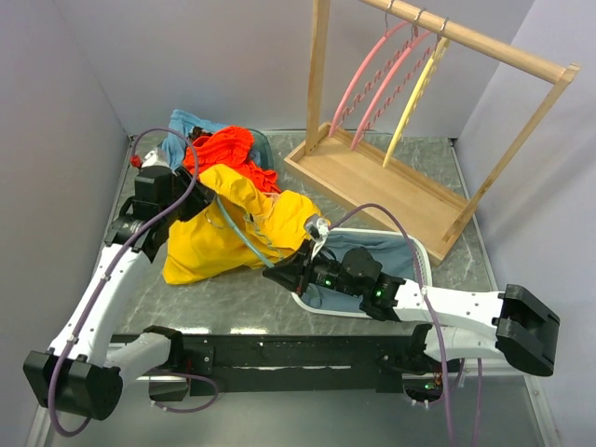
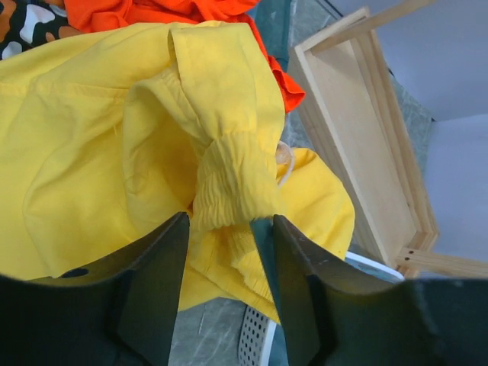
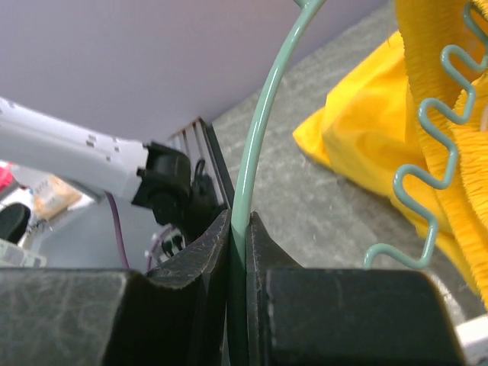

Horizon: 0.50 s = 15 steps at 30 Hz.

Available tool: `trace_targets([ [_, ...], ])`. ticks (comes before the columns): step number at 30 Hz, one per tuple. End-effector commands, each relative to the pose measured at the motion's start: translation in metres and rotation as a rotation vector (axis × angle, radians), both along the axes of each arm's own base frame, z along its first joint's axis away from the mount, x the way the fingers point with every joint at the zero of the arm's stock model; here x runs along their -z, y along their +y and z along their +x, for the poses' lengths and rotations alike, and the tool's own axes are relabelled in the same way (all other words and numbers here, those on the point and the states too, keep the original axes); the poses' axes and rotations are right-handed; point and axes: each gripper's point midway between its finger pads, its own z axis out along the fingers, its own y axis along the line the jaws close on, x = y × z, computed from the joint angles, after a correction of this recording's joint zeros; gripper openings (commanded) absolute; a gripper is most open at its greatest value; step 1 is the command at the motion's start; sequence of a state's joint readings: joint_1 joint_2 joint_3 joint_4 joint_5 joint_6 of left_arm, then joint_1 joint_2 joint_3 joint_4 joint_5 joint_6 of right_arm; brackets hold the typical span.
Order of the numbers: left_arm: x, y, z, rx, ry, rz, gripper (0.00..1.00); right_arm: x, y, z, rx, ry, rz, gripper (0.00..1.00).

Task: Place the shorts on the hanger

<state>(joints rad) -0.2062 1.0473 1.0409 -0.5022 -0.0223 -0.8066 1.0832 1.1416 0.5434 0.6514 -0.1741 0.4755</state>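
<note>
The yellow shorts (image 1: 223,237) lie bunched at the table's left-middle, with one part lifted toward my left gripper (image 1: 207,197). In the left wrist view, the gathered elastic waistband (image 2: 229,187) sits between that gripper's (image 2: 226,221) fingers, which are opening. My right gripper (image 1: 279,273) is shut on the thin arched arm of the teal-green hanger (image 3: 263,107). The hanger's wavy inner bar (image 3: 427,152) lies against the shorts (image 3: 358,130).
A wooden rack (image 1: 372,182) stands at the back right with two pink hangers (image 1: 372,84) and a yellow hanger (image 1: 414,98). An orange-red garment (image 1: 228,149) and a blue-grey cloth (image 1: 186,126) lie behind the shorts. A white perforated basket (image 1: 410,247) sits under my right arm.
</note>
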Motion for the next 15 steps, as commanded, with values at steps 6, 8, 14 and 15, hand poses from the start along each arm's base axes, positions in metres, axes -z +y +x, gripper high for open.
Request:
trace_targets([
  [6, -0.068, 0.022, -0.014, 0.011, -0.16, 0.041, 0.8, -0.059, 0.001, 0.009, -0.013, -0.102, 0.232, 0.0],
  [8, -0.085, 0.027, -0.018, 0.0, -0.198, 0.056, 0.85, -0.058, 0.001, 0.013, -0.011, -0.092, 0.236, 0.0],
  [14, -0.125, 0.032, -0.037, 0.01, -0.303, 0.096, 0.89, -0.061, -0.001, 0.023, -0.012, -0.062, 0.247, 0.0],
  [15, -0.131, 0.032, -0.044, 0.012, -0.328, 0.096, 0.88, -0.062, -0.001, 0.024, -0.012, -0.055, 0.252, 0.0],
])
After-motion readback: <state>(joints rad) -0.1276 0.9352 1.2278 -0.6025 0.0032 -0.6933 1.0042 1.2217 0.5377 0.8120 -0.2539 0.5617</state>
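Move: The yellow shorts' waistband, already over one end of the green hanger, sits just at my left fingertips, about 2 cm ahead and 3 cm below. The orange cloth lies some 13 cm ahead, 2 cm right and 12 cm lower. From my right hand, which holds the hanger, the waistband is about 16 cm ahead, 12 cm left and roughly level, and the white basket's middle is some 21 cm right, level fore and aft, 11 cm lower. My left fingers, already half open, spread wide as I lift that hand about 9 cm, drifting some 3 cm left and a little back, and tilt the fingertips up, away from the waistband. With my right hand I keep the hanger pinched and ease it forward about 2 cm, rolling it slightly. ##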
